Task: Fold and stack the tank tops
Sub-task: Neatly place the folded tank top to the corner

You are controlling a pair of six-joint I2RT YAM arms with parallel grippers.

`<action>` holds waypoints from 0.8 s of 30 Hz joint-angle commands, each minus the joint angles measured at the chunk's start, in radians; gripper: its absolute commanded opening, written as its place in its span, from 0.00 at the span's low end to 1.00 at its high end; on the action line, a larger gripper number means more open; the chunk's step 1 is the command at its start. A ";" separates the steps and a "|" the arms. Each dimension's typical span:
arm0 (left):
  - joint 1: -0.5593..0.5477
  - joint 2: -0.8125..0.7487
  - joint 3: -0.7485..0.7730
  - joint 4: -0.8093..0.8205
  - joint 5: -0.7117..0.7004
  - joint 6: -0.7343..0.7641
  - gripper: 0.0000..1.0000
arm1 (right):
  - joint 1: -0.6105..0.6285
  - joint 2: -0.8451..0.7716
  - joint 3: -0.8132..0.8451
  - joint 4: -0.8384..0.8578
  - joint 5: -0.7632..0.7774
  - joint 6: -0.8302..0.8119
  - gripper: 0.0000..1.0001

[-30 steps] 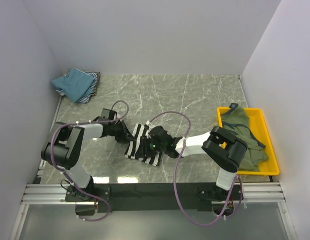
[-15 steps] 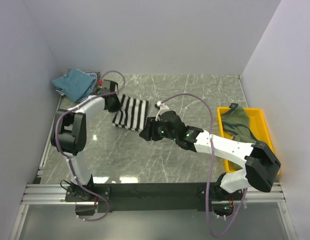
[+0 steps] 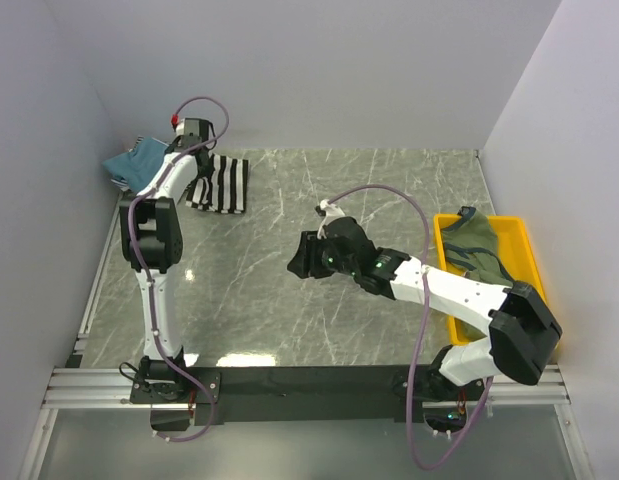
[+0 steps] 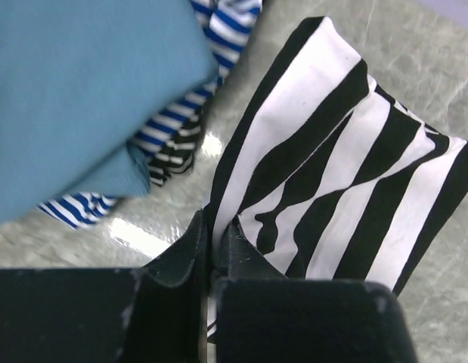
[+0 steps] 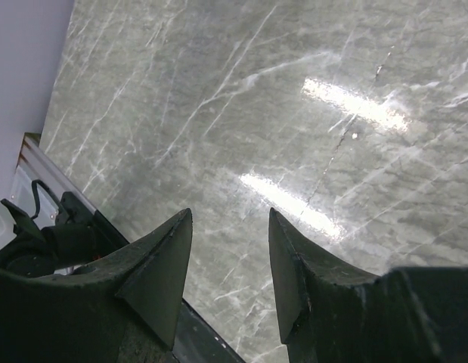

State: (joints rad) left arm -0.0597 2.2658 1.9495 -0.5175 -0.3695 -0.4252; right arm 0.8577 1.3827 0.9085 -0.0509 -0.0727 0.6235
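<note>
My left gripper (image 4: 216,223) (image 3: 196,178) is shut on an edge of the folded black-and-white striped tank top (image 4: 347,174) (image 3: 221,184), which hangs just right of the pile at the back left. That pile has the teal-blue tank top (image 4: 75,91) (image 3: 139,163) on top of the fine blue-and-white striped one (image 4: 173,140). My right gripper (image 5: 230,215) (image 3: 297,262) hovers open over bare marble near the table's middle, with nothing between its fingers. The olive-green tank top (image 3: 479,262) lies bunched in the yellow tray (image 3: 541,300) at the right.
The marble table (image 3: 369,190) is walled by grey panels at the back and on both sides. My right arm stretches diagonally from the near right toward the middle. The left arm reaches straight up along the left edge. A black rail runs along the near edge.
The left gripper carried the striped top from the table's middle to the back left, beside the pile. The right gripper let go of it, opened and drew back toward the middle.
</note>
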 commanded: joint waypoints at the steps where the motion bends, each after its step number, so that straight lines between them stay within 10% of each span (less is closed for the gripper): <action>1: 0.023 -0.003 0.103 -0.033 -0.056 0.069 0.01 | -0.016 0.007 -0.005 0.011 -0.018 -0.027 0.52; 24: 0.058 -0.155 0.180 0.068 0.081 0.217 0.00 | -0.029 0.047 -0.019 0.036 -0.041 -0.016 0.52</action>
State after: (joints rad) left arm -0.0032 2.1864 2.0617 -0.5037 -0.3107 -0.2367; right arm 0.8364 1.4258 0.8894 -0.0452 -0.1173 0.6128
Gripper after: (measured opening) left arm 0.060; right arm 0.522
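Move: The left gripper holds the folded black-and-white tank top by its left part, some 8 cm above the table; the top's middle lies about 5 cm right, 2 cm back and 4 cm below it. The blue tank top on the stack lies about 14 cm left, 3 cm ahead and 7 cm down, on a blue-striped top whose middle is 2 cm nearer, to its right. From the right gripper, the blue top is roughly 37 cm ahead, 43 cm left and 14 cm down. Keep the left fingers shut on the striped tank top and carry it about 3 cm left, closer above the stack's right edge, while rising a little; then raise it almost straight up, some 9 cm in all, with a couple of centimetres forward and the fingers tipping up by about 10 degrees. Let the open right gripper sink about 2 cm over bare table. ##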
